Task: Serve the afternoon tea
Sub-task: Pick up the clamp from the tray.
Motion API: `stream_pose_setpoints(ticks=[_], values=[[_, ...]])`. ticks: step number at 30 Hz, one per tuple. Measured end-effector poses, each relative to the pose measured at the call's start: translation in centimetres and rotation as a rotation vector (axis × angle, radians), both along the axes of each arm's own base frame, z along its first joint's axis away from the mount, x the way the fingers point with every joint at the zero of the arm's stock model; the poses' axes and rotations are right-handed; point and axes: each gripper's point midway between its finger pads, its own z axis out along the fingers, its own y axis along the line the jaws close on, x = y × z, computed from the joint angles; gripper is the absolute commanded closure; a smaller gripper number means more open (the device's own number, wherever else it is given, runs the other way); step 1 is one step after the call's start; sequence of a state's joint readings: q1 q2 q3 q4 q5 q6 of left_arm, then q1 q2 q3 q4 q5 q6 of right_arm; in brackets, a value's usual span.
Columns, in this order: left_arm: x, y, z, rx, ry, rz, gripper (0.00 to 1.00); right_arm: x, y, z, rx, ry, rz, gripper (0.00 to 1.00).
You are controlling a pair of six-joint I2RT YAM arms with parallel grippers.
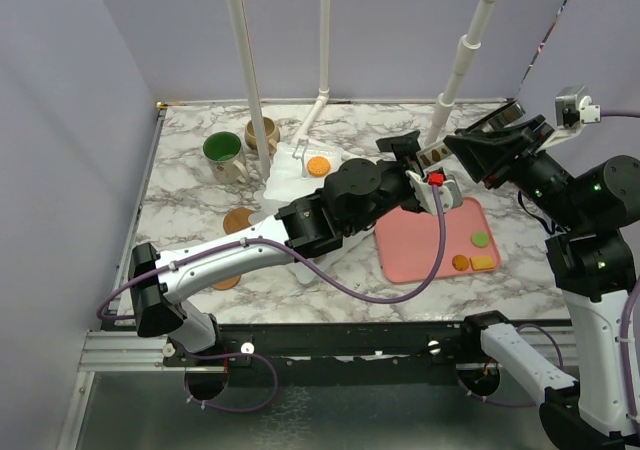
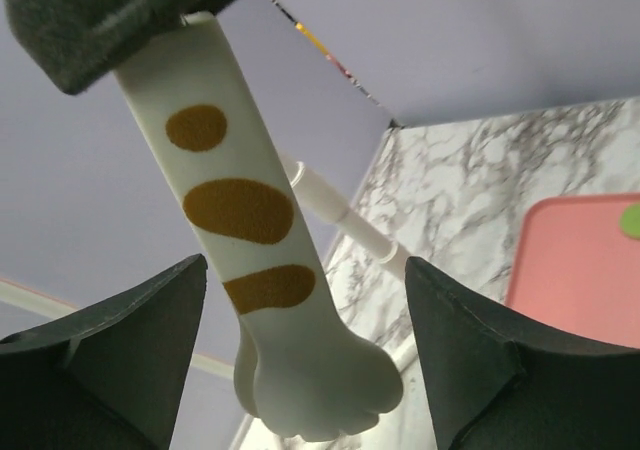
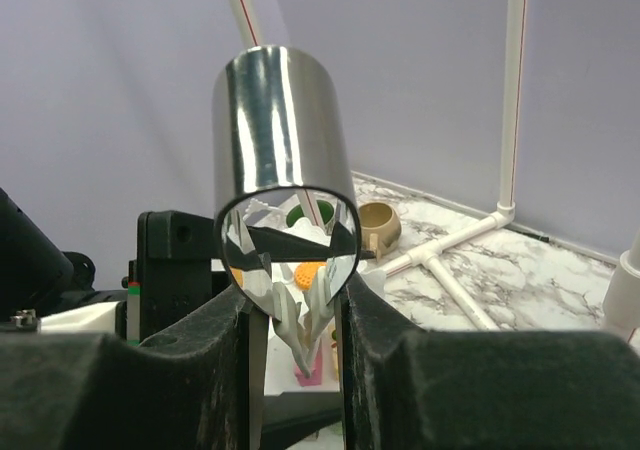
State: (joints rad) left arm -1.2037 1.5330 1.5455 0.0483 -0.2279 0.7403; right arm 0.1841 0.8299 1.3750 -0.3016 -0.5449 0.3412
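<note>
My right gripper [image 3: 295, 310] is shut on the shiny metal loop end of a pair of tongs [image 3: 285, 130]. The tongs' white, brown-spotted paw tips [image 2: 320, 380] hang between the spread fingers of my open left gripper [image 2: 305, 370], with a gap on each side. From above, both grippers meet over the table's right part, left gripper [image 1: 415, 158] facing right gripper [image 1: 472, 150]. The white tiered stand [image 1: 292, 170] holds an orange biscuit [image 1: 318, 166]. A green-lined mug [image 1: 223, 150] and a beige mug [image 1: 262, 133] stand to the left of it.
A pink tray [image 1: 425, 245] lies at the right with green [image 1: 480, 238], orange [image 1: 460, 262] and yellow [image 1: 483, 262] pastries. Two brown coasters [image 1: 238, 220] [image 1: 226, 282] sit near my left arm. White pipe posts [image 1: 247, 60] rise at the back.
</note>
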Motion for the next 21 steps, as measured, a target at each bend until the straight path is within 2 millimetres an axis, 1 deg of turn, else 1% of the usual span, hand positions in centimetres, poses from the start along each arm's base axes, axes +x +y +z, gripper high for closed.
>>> stream_pose_setpoints(ticks=[1, 3, 4, 5, 6, 8, 12, 16, 18, 21], values=[[0.2, 0.2, -0.2, 0.008, -0.010, 0.014, 0.39, 0.0, 0.0, 0.0, 0.000, 0.001, 0.000, 0.85], [0.5, 0.4, -0.7, 0.027, -0.030, 0.030, 0.61, 0.0, 0.0, -0.3, -0.001, 0.012, 0.001, 0.83], [0.6, 0.4, -1.0, 0.036, -0.037, 0.032, 0.70, 0.0, 0.0, -0.4, -0.001, 0.018, 0.002, 0.82], [0.6, 0.5, -1.4, 0.046, -0.043, 0.032, 0.77, 0.1, 0.1, -0.5, -0.001, 0.027, 0.006, 0.81], [0.6, 0.6, -1.5, 0.042, -0.043, 0.037, 0.81, 0.1, 0.2, -0.7, -0.004, 0.040, 0.012, 0.80], [0.7, 0.7, -1.5, 0.046, -0.055, 0.041, 0.83, 0.1, 0.4, -0.8, -0.007, 0.048, 0.028, 0.76], [0.8, 0.9, -1.3, 0.043, -0.057, 0.046, 0.83, 0.2, 0.8, -0.8, -0.015, 0.054, 0.058, 0.62], [0.8, 1.1, -1.3, 0.048, -0.061, 0.050, 0.83, 0.0, 1.2, -1.0, -0.025, 0.061, 0.092, 0.50], [0.7, 1.0, -1.1, 0.044, -0.066, 0.048, 0.83, -0.1, 1.7, -1.6, -0.034, 0.087, 0.123, 0.46], [0.4, 0.9, -0.9, 0.038, -0.069, 0.038, 0.83, 0.0, 2.2, -2.7, -0.046, 0.128, 0.165, 0.45]])
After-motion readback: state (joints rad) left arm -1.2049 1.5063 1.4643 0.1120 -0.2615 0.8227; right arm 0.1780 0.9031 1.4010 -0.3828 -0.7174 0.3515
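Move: Already pinched in the right fingers, the clamp has its middle about 1 cm ahead of and 1 cm right of that hand. From the left hand, whose open fingers straddle its paw end, the middle is roughly 4 cm ahead, 5 cm right and 4 cm up. The pink tray's middle sits some 7 cm right of the left hand, 2 cm ahead and 40 cm below; the cake stand's top plate is about 18 cm left, 5 cm ahead and 20 cm below. Closing from nearly wide to about half open, the left fingers pinch the clamp's paw end while that hand eases about 1 cm forward and left and dips about 1 cm. Only then do the right fingers open around the clamp, as the right hand sinks some 3 cm and slides 2 cm left, towards the left hand, turning about 10 degrees counter-clockwise and tipping slightly down. ##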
